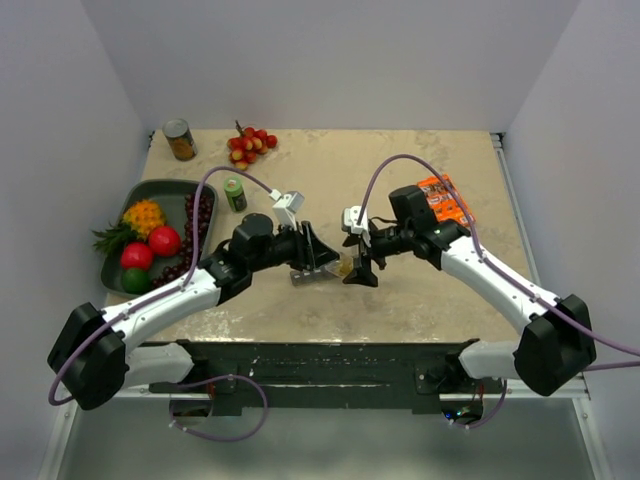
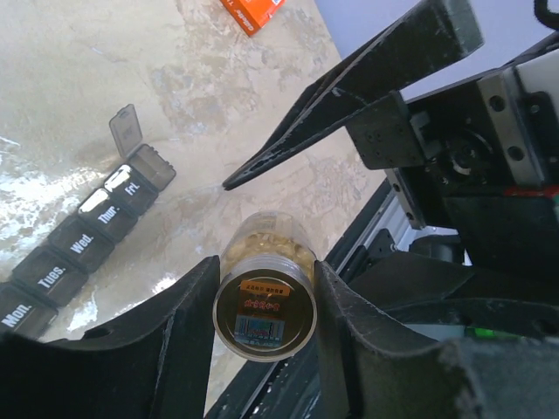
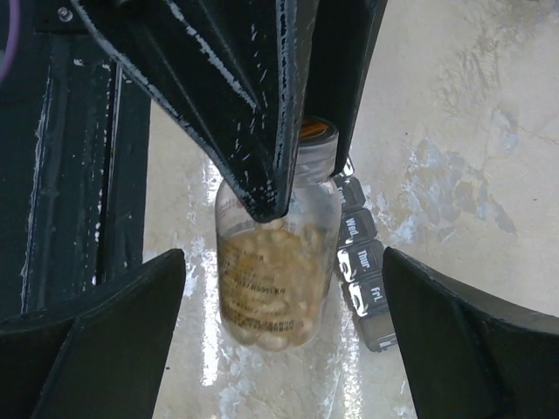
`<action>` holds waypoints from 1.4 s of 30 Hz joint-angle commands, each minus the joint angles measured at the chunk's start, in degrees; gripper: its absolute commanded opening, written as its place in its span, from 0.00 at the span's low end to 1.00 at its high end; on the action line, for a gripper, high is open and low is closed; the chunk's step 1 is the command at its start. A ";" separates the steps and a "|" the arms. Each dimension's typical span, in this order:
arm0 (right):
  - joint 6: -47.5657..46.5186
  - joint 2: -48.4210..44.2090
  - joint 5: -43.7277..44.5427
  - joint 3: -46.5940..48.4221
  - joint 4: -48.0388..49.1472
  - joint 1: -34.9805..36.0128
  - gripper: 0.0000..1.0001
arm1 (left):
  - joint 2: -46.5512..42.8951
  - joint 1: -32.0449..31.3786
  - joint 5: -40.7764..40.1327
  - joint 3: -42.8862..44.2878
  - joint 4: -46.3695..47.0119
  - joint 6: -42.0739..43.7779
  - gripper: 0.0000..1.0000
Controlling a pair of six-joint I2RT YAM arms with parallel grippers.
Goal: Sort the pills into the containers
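My left gripper (image 2: 265,266) is shut on a small clear bottle (image 2: 265,297), and its round labelled end faces the left wrist camera. The pills (image 3: 271,279) show as a yellowish-tan mass inside the bottle (image 3: 275,288). My right gripper (image 3: 281,257) is open. Its fingers stand wide on either side of the bottle's other end and touch nothing. The containers (image 2: 79,253) are a dark-grey strip of day-marked compartments lying on the table just beside the bottle, with one end lid (image 2: 127,131) up. In the top view, both grippers meet over the bottle (image 1: 343,266) near the table's front middle.
An orange packet (image 1: 444,199) lies at the right, behind the right arm. A green-capped bottle (image 1: 234,193) stands by the dark fruit tray (image 1: 150,187) on the left. A tin can (image 1: 180,139) and red-yellow berries (image 1: 250,144) sit at the back.
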 commanded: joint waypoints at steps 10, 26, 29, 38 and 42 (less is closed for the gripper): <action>1.03 2.33 -2.98 -1.60 2.67 2.70 0.62 | -0.59 -0.78 -0.07 2.51 9.31 -3.82 0.00; -9.69 2.43 -8.61 1.56 -8.85 3.23 0.00 | -10.25 -0.52 1.60 -1.44 9.86 5.03 0.87; -10.83 1.99 -8.70 1.56 -9.73 3.14 0.00 | -13.86 0.10 0.72 -0.04 3.29 13.53 0.90; -15.58 1.02 -10.02 1.47 -12.98 3.23 0.00 | -27.58 0.01 13.71 -6.80 2.89 46.53 0.91; -16.20 1.02 -10.37 1.56 -13.77 3.23 0.00 | -22.76 0.01 21.09 -4.44 -0.26 51.63 0.89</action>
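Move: The pill bottle, still held near its cap by the left hand, has its body about 3 cm to that hand's right; from the open right hand it lies some 3 cm left, 1 cm back and 3 cm below. The pill organizer lies about 14 cm lower, its middle some 4 cm ahead and 1 cm right of the left hand. Its raised lid stands about 7 cm ahead and 8 cm right of the left hand. Sinking about 3 cm and easing slightly back and left, the right hand closes its fingers around the bottle's body while the left keeps its hold near the cap. Then the left opens wide and pulls away up, back and to its left, its wrist turning about 50 degrees until its fingers are nearly level; the right, still gripping, draws the bottle back roughly 4 cm, turning slightly counter-clockwise. ##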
